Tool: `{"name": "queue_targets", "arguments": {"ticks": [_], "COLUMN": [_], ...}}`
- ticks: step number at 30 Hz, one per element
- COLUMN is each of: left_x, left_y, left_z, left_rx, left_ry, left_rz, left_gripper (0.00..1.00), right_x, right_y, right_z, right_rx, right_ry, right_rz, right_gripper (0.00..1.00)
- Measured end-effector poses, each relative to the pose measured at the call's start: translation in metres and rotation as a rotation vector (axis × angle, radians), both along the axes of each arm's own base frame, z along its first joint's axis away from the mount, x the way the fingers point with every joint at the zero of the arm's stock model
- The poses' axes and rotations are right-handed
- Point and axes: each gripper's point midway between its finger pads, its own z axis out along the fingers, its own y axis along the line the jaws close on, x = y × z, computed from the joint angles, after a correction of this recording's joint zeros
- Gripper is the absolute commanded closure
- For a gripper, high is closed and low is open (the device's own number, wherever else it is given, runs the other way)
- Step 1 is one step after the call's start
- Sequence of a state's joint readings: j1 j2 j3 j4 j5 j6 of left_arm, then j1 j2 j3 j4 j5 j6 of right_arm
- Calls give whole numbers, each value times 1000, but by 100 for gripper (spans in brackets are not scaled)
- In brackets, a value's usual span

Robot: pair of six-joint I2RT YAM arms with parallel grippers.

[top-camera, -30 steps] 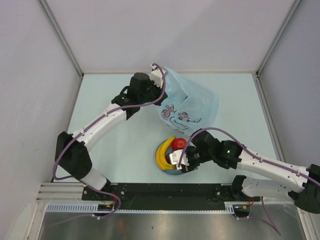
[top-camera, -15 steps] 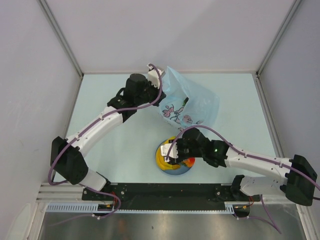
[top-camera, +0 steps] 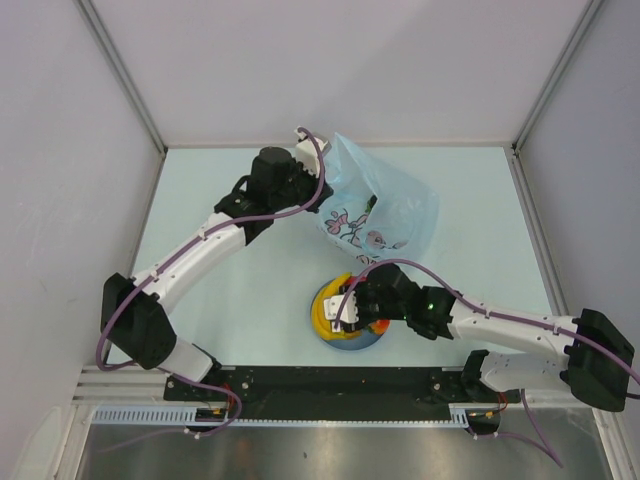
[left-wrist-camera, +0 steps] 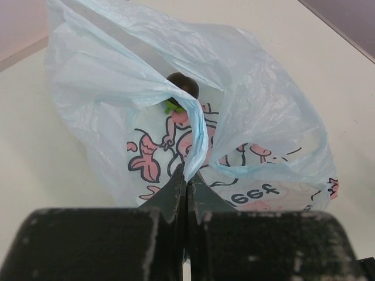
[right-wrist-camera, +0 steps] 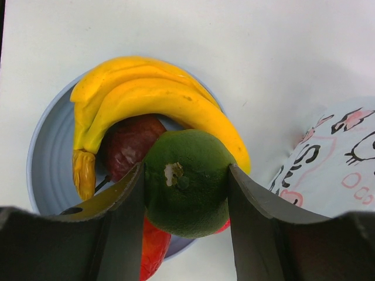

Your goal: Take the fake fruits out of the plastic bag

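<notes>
The light-blue plastic bag [top-camera: 385, 205] [left-wrist-camera: 234, 117] lies at the back of the table, its mouth held up by my left gripper [top-camera: 322, 188] [left-wrist-camera: 187, 175], which is shut on the bag's rim. A dark round fruit [left-wrist-camera: 183, 85] and a bit of green show inside the bag. My right gripper [top-camera: 352, 318] [right-wrist-camera: 186, 181] hangs over the blue plate [top-camera: 330, 340] [right-wrist-camera: 47, 170], shut on a green round fruit [right-wrist-camera: 187, 181]. On the plate lie a yellow banana [right-wrist-camera: 152, 105] [top-camera: 320, 312], a dark red fruit [right-wrist-camera: 126, 146] and an orange-red one [right-wrist-camera: 153, 249] [top-camera: 379, 326].
Grey walls enclose the pale table on three sides. The black base rail [top-camera: 330, 385] runs along the near edge, close in front of the plate. The right arm [top-camera: 500, 325] stretches across the near right of the table.
My right gripper has come in over the plate from its right side, covering the red fruit. My left gripper with the bag's rim has barely moved.
</notes>
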State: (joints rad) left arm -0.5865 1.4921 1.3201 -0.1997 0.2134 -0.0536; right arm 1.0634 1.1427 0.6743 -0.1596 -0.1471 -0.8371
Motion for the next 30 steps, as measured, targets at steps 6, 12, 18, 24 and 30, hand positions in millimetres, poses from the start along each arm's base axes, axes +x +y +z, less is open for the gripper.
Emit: {"name": "queue_targets", "arguments": {"ticks": [6, 12, 18, 24, 30], "left_x": [-1, -6, -9, -9, -9], "left_y": [-2, -8, -11, -12, -11], "left_z": [1, 1, 1, 1, 1], "left_rx": [-2, -2, -2, -2, -1], "left_ry": [-3, -3, -3, -3, -5], "left_rz": [-5, -21, -31, -32, -32], "left_gripper": [100, 100, 100, 100, 100], "right_x": [1, 2, 2, 5, 16], "right_y": [2, 4, 4, 6, -9], "right_z": [0, -1, 0, 43, 139], "right_rx": [20, 43, 58, 146, 397], "right_ry": [-1, 0, 15, 61, 41], "right_rz": [-7, -20, -45, -113, -213], "right_gripper": [44, 15, 0, 0, 4]}}
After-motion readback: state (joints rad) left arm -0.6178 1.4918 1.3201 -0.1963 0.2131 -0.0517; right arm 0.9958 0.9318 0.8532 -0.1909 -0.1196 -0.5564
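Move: The right hand holds the green fruit just over the plate, whose middle lies about 3 cm back, level sideways and some 6 cm down. The bananas curve round roughly 4 cm left and 2 cm back, the dark fruit is about 4 cm back, and the red ball about 1 cm ahead and 3 cm to the right. From the left hand the plate is some 22 cm back, 7 cm right and 20 cm down. The right fingers open wide and let go of the green fruit over the plate while the hand stays almost in place; only then does it lift fast, straight up by about 14 cm, the pointing fingers tipping up some 25 degrees and swinging slightly clockwise. The left hand keeps its pinch on the bag and eases roughly 1.5 cm right and back. ##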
